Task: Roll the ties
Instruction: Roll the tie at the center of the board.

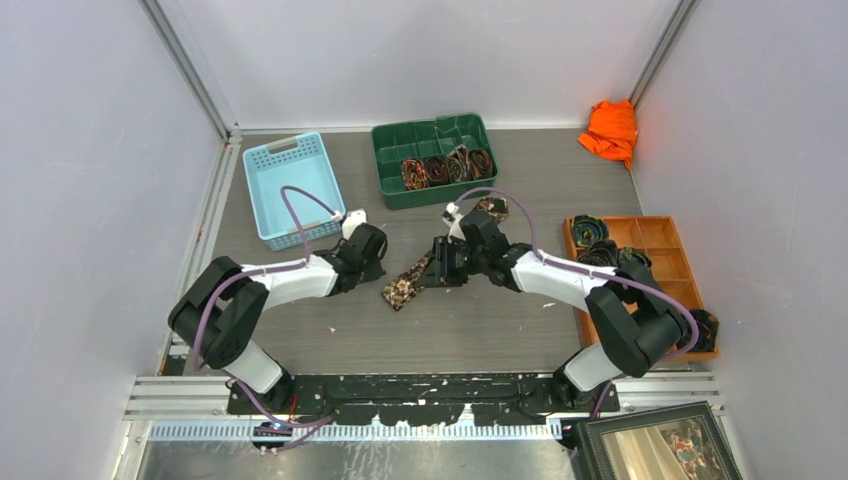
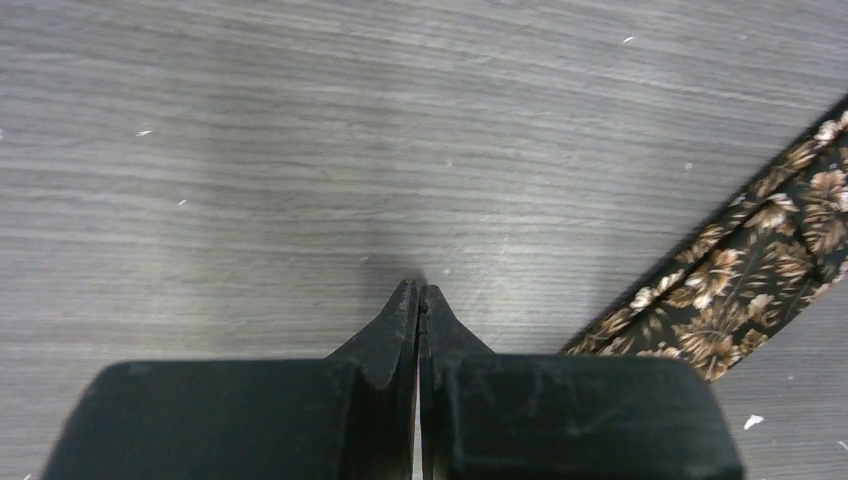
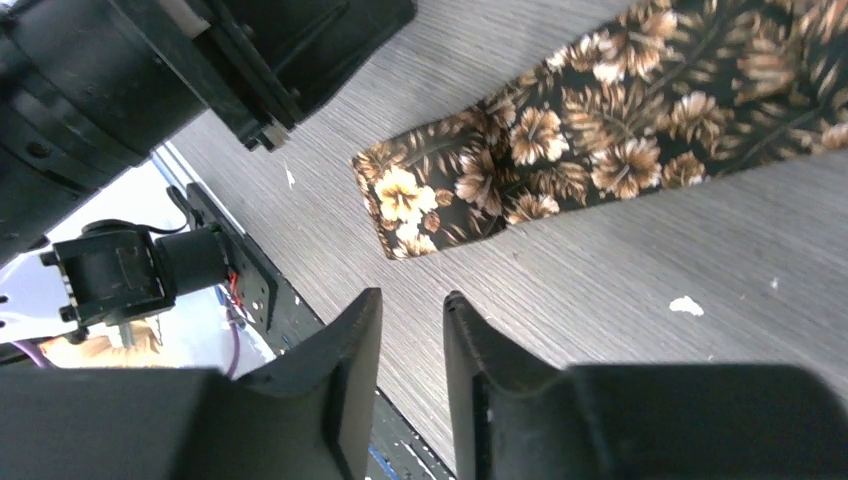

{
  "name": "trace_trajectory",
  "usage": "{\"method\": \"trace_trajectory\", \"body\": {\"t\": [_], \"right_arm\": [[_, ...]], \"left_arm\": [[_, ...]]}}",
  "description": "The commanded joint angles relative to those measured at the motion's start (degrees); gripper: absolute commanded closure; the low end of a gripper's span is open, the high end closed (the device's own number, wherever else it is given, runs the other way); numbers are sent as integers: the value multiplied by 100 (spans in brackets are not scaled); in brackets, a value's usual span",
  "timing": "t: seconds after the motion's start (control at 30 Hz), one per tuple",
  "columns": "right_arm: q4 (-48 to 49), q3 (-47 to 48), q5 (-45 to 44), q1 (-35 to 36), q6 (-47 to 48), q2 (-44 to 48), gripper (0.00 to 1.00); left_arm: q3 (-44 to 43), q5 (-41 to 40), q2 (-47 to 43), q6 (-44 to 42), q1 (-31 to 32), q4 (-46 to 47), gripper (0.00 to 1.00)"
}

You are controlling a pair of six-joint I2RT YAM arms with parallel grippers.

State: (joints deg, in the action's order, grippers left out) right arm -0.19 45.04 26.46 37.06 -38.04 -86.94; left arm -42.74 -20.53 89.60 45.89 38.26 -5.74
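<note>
One brown, floral-patterned tie (image 1: 410, 285) lies unrolled on the grey table, running diagonally up toward the green bin. Its wide end (image 3: 420, 205) is spread flat in the right wrist view. My right gripper (image 1: 440, 268) hovers near the tie's lower end; its jaws (image 3: 412, 300) are open with only bare table between them. My left gripper (image 1: 375, 265) sits just left of the tie, shut on nothing (image 2: 420, 290), with the tie (image 2: 760, 260) off to its right. Several rolled ties (image 1: 445, 167) are in the green bin.
A green compartment bin (image 1: 385, 170) stands at the back centre and a blue basket (image 1: 255, 195) at the back left. An orange tray (image 1: 655, 235) with coiled ties (image 1: 595, 230) is at the right. An orange cloth (image 1: 610, 130) lies in the far right corner.
</note>
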Motion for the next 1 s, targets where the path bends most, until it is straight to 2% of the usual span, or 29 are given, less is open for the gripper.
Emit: {"method": "trace_trajectory", "body": {"t": [0.0, 0.07, 0.2, 0.6, 0.97], "right_arm": [[411, -538, 124, 22, -322, 17, 78], [780, -791, 329, 38, -538, -126, 89], [1796, -1275, 609, 91, -1148, -472, 98], [4228, -1265, 1132, 360, -2522, -1990, 99], [4018, -674, 1042, 429, -2535, -2307, 98]], "left_arm": [[89, 300, 134, 31, 26, 893, 100], [190, 421, 178, 63, 28, 1100, 100], [321, 688, 213, 106, 35, 1331, 100], [872, 849, -259, 516, 315, 1311, 100], [1098, 988, -260, 755, 456, 1452, 100]]}}
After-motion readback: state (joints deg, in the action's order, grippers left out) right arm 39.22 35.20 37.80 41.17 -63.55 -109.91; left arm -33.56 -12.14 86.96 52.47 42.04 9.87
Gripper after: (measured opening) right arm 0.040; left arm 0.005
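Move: Near the board's centre, the tie's near end lies about 7 cm left of the right hand, 4 cm back and 8 cm below its open fingers; its far end is some 11 cm to that hand's right and 14 cm ahead. The green box stands roughly 22 cm ahead and 1 cm left. From the shut left hand, low over the board, that near end is about 5 cm right and 4 cm back, the blue basket 17 cm left and 18 cm ahead. Dropping about 7 cm and drawing back 5 cm while its fingers shut, the right hand then slides some 6 cm left, low over the board, into the tie's near end, its fingers levelling to point left. The left hand, still shut, goes about 5 cm right, then back, bringing its fingertips against the tie from the other side. ##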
